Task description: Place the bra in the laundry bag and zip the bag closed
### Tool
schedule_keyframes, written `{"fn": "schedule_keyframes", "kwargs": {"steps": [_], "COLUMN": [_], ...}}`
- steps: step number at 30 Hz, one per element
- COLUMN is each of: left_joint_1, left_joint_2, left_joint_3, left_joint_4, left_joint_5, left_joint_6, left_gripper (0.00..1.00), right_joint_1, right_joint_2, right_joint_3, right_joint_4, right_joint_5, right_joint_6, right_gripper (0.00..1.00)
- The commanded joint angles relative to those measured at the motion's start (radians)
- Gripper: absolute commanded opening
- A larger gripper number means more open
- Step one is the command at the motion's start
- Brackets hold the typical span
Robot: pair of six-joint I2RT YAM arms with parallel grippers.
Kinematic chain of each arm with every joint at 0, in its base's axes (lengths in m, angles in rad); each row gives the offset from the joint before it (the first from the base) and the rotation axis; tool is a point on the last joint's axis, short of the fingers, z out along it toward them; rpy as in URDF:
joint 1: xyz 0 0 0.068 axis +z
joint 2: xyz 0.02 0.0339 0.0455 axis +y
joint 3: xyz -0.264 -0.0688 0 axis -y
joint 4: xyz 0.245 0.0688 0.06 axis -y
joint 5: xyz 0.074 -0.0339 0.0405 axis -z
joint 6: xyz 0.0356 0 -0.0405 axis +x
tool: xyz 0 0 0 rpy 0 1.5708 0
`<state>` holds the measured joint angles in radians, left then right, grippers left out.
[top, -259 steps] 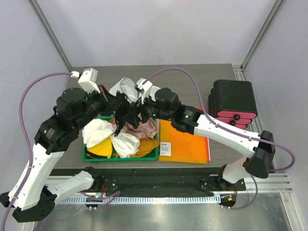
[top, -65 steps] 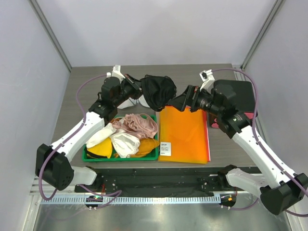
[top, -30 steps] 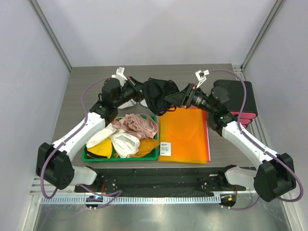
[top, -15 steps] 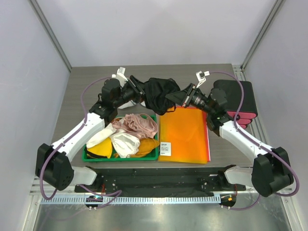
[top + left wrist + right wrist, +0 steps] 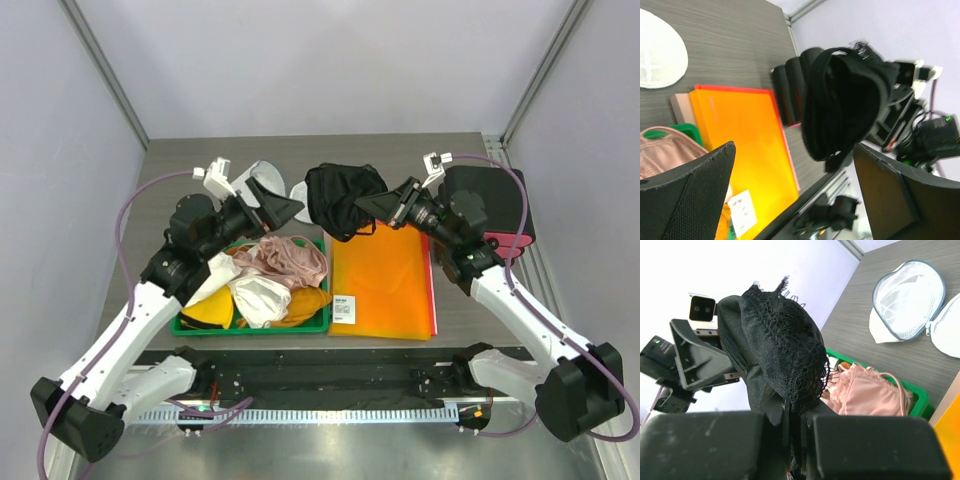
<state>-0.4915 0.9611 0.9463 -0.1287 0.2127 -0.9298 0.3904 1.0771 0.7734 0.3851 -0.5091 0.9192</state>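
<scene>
The black lacy bra (image 5: 340,198) hangs in the air above the back of the table, bunched up. My right gripper (image 5: 378,206) is shut on its right edge; in the right wrist view the fabric (image 5: 775,350) is pinched between the jaws of the right gripper (image 5: 796,440). My left gripper (image 5: 284,208) stands wide open to the left of the bra, apart from it, and the left wrist view shows the bra (image 5: 845,105) beyond the left gripper (image 5: 795,192). The white mesh laundry bag (image 5: 907,297) lies open on the table with its round flap (image 5: 947,335) beside it, and the left arm partly hides the bag (image 5: 262,178).
A green tray (image 5: 250,328) at the front left holds a pink lacy garment (image 5: 292,258) and white and yellow ones. An orange folder (image 5: 385,280) lies right of the tray. A black and red box (image 5: 490,205) stands at the right edge.
The left gripper has opened, let go of the bra and drawn back to the left. The right gripper has shut on the bra and now holds it alone.
</scene>
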Motion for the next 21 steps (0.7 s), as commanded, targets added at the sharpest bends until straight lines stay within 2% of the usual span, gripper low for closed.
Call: {"fn": "schedule_keyframes", "kwargs": {"steps": [1, 5, 8, 15, 21], "left_joint_1": [-0.041, -0.184, -0.249, -0.262, -0.26], "left_joint_2": [-0.001, 0.028, 0.041, 0.073, -0.054], "left_joint_3": [-0.017, 0.034, 0.048, 0.045, -0.033], "left_joint_4": [0.041, 0.061, 0.098, 0.15, 0.061], "left_joint_5": [0.079, 0.022, -0.004, 0.028, -0.068], "left_joint_6": [0.146, 0.256, 0.318, 0.289, 0.29], "left_gripper": [1.0, 1.0, 1.0, 1.0, 1.0], "right_joint_1": [0.001, 0.001, 0.001, 0.001, 0.001], "right_joint_2": [-0.065, -0.101, -0.129, -0.163, -0.177], "right_joint_3": [0.015, 0.009, -0.003, 0.004, 0.027], "right_joint_4": [-0.061, -0.113, -0.144, -0.23, -0.264], "right_joint_5": [-0.064, -0.092, -0.095, -0.102, -0.095], "right_joint_6": [-0.033, -0.042, -0.052, -0.1, -0.129], "right_gripper": [0.01, 0.01, 0.01, 0.01, 0.01]}}
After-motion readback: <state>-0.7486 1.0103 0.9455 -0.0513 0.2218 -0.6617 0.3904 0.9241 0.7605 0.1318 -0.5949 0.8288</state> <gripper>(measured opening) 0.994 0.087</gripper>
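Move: The black bra, already pinched in the right fingers, has its middle about 10 cm to the left hand's right, 2 cm ahead and roughly level. From the right hand it is 5 cm to the left and 1 ahead. The laundry bag lies some 12 cm ahead and 19 left of the right hand, 25 lower; the orange folder about 10 back and 5 right, equally low. Open left hand swings 7 cm right and back towards the bra, which the right draws back about 5. ##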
